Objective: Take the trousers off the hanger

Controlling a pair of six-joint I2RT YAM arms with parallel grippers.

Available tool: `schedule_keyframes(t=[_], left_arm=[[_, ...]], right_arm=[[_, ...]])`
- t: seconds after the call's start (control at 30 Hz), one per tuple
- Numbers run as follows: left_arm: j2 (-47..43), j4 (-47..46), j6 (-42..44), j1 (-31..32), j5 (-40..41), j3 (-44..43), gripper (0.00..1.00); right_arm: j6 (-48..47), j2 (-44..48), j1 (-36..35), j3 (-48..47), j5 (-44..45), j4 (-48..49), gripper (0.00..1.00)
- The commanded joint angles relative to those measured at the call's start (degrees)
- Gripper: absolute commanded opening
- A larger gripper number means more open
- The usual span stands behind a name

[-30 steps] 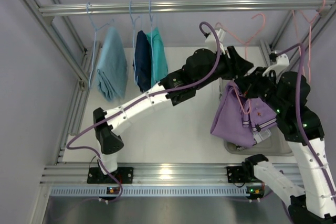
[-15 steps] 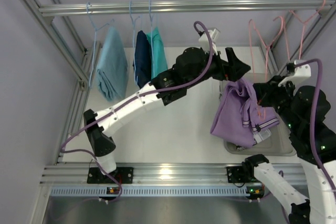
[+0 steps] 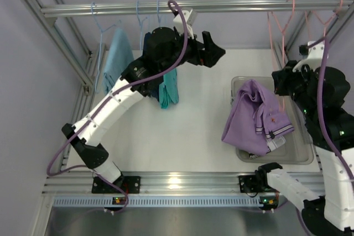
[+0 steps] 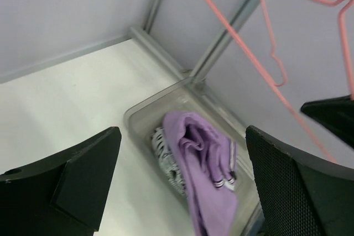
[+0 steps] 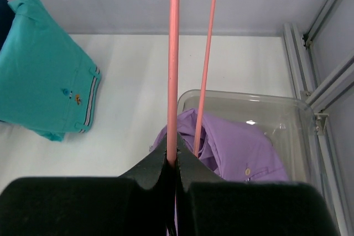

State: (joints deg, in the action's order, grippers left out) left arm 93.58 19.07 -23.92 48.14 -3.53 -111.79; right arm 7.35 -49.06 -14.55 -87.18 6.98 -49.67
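Note:
The purple trousers (image 3: 253,119) lie crumpled in a clear bin (image 3: 238,81), off the hanger; they also show in the left wrist view (image 4: 206,161) and the right wrist view (image 5: 240,147). The pink wire hanger (image 3: 284,42) stands bare above the bin, its hook up at the top rail. My right gripper (image 3: 280,82) is shut on its thin wire (image 5: 173,81), the jaws pinched tight (image 5: 176,156). My left gripper (image 3: 214,51) hangs high over the table's middle, left of the bin, open with nothing between its fingers (image 4: 182,136).
A second pink hanger (image 3: 323,19) hangs at the far right. Light-blue hangers carry a pale blue (image 3: 117,67), a navy (image 3: 148,53) and a teal garment (image 3: 168,89) on the rail (image 3: 221,7). A striped cloth (image 4: 166,156) lies under the trousers.
My left gripper opened and swung up and left. The trousers stayed in the bin. My right gripper carried the bare hanger up and right toward the rail.

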Motion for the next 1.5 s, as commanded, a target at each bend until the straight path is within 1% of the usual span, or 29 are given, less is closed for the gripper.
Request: schedule_keyframes(t=[0.0, 0.03, 0.07, 0.1, 0.13, 0.2, 0.23, 0.27, 0.3, 0.4, 0.43, 0.47, 0.5, 0.63, 0.67, 0.83, 0.9, 1.03, 1.07, 1.3, 1.4, 1.47], left_arm=[[-2.61, 6.68, 3.89, -3.22, -1.74, -2.03, 0.99], [-3.14, 7.81, 3.45, -5.58, -3.74, -2.03, 0.99], [-3.49, 8.35, 3.62, -6.64, -4.20, -2.21, 0.99], [-4.19, 9.31, 4.75, -7.96, -4.64, -2.29, 0.99], [-4.54, 9.58, 5.55, -8.58, -5.69, -2.38, 0.99], [-5.33, 10.28, 7.30, -9.29, -6.84, -2.56, 0.99], [-6.12, 10.46, 9.14, -9.47, -8.67, -2.47, 0.99], [-6.48, 10.64, 10.03, -9.56, -9.47, -2.21, 0.99], [-7.09, 10.98, 10.91, -9.56, -9.56, -2.21, 0.99], [-7.80, 11.78, 11.62, -9.82, -9.04, -2.03, 0.99], [-8.50, 11.78, 11.97, -10.08, -9.04, -1.60, 0.99], [-8.76, 12.13, 12.06, -10.26, -8.78, -1.24, 0.99], [-9.20, 12.04, 11.80, -11.13, -8.69, -0.20, 0.99], [-11.31, 11.52, 9.35, -15.00, -9.74, 2.45, 0.99], [-11.40, 11.52, 8.81, -15.88, -10.00, 2.63, 0.99], [-11.84, 13.01, 5.74, -20.45, -12.46, 3.94, 0.99], [-12.45, 12.84, 4.85, -21.68, -12.55, 5.08, 0.99], [-14.21, 12.75, 2.66, -23.62, -12.47, 6.76, 0.99], [-14.39, 13.01, 2.57, -23.88, -11.07, 7.11, 0.99], [-17.20, 13.28, 2.48, -25.29, -7.98, 9.13, 0.99], [-17.64, 13.54, 2.48, -25.81, -7.72, 9.48, 0.99], [-17.91, 13.54, 2.39, -26.17, -8.16, 9.92, 0.99]], right_arm=[[-2.34, -4.63, 3.02, -5.01, -3.45, -0.25, 0.00], [-2.00, -5.77, 5.29, -6.41, -4.60, -0.69, 0.00], [-1.73, -6.48, 6.62, -7.04, -5.83, -0.95, 0.00], [-1.82, -7.71, 9.07, -7.39, -9.50, -0.78, 0.00], [-1.64, -8.42, 10.23, -8.09, -10.49, -0.61, 0.00], [-1.47, -10.61, 12.60, -9.32, -14.09, -0.43, 0.00], [-1.55, -11.49, 16.44, -10.63, -15.32, -0.34, 0.00], [-1.64, -12.89, 18.39, -11.25, -19.07, 0.01, 0.00], [-2.08, -13.51, 22.68, -12.31, -21.37, 0.62, 0.00], [-3.31, -16.32, 28.15, -13.46, -28.06, 1.24, 0.00], [-4.44, -17.12, 31.30, -14.07, -29.30, 0.98, 0.00], [-5.15, -18.69, 32.90, -14.16, -30.18, 0.80, 0.00], [-6.81, -19.23, 36.48, -13.99, -32.88, 1.15, 0.00], [-12.78, -21.78, 42.56, -11.89, -39.23, 1.68, 0.00], [-13.33, -21.87, 43.54, -10.83, -40.98, 2.64, 0.00], [-18.59, -23.19, 45.48, -7.14, -43.28, 2.83, 0.00], [-20.53, -23.63, 45.66, -6.17, -45.21, 2.21, 0.00], [-23.87, -24.24, 45.83, -3.45, -45.13, 2.12, 0.00], [-24.23, -24.68, 46.01, -3.09, -45.21, 1.95, 0.00], [-24.85, -27.49, 46.97, -1.94, -44.42, 1.95, 0.00], [-22.92, -27.67, 47.85, -2.82, -44.69, 4.40, 0.00], [-20.55, -27.84, 47.86, -5.01, -44.60, 6.42, 0.00]])
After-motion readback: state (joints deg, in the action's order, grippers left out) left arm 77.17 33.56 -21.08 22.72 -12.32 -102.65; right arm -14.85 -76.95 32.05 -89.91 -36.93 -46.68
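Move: The teal trousers hang about 16 cm to the left hand's left, roughly 10 cm ahead and 12 cm lower; the navy trousers hang some 7 cm farther left, level with them. The right hand still pinches the emptied pink hanger. The parked pink hanger is about 17 cm to its right, 13 cm ahead and slightly above, and the purple trousers lie in the bin some 30 cm below, 5 cm ahead and 5 cm right. Carry the right gripper, kept shut on the pink hanger's wire, forward and then about 15 cm right towards the parked hanger, sinking as you finish. Meanwhile bring the left gripper, still wide open, about 19 cm left towards the teal trousers with a small weave forward and back, turning it some 15 degrees counter-clockwise. ##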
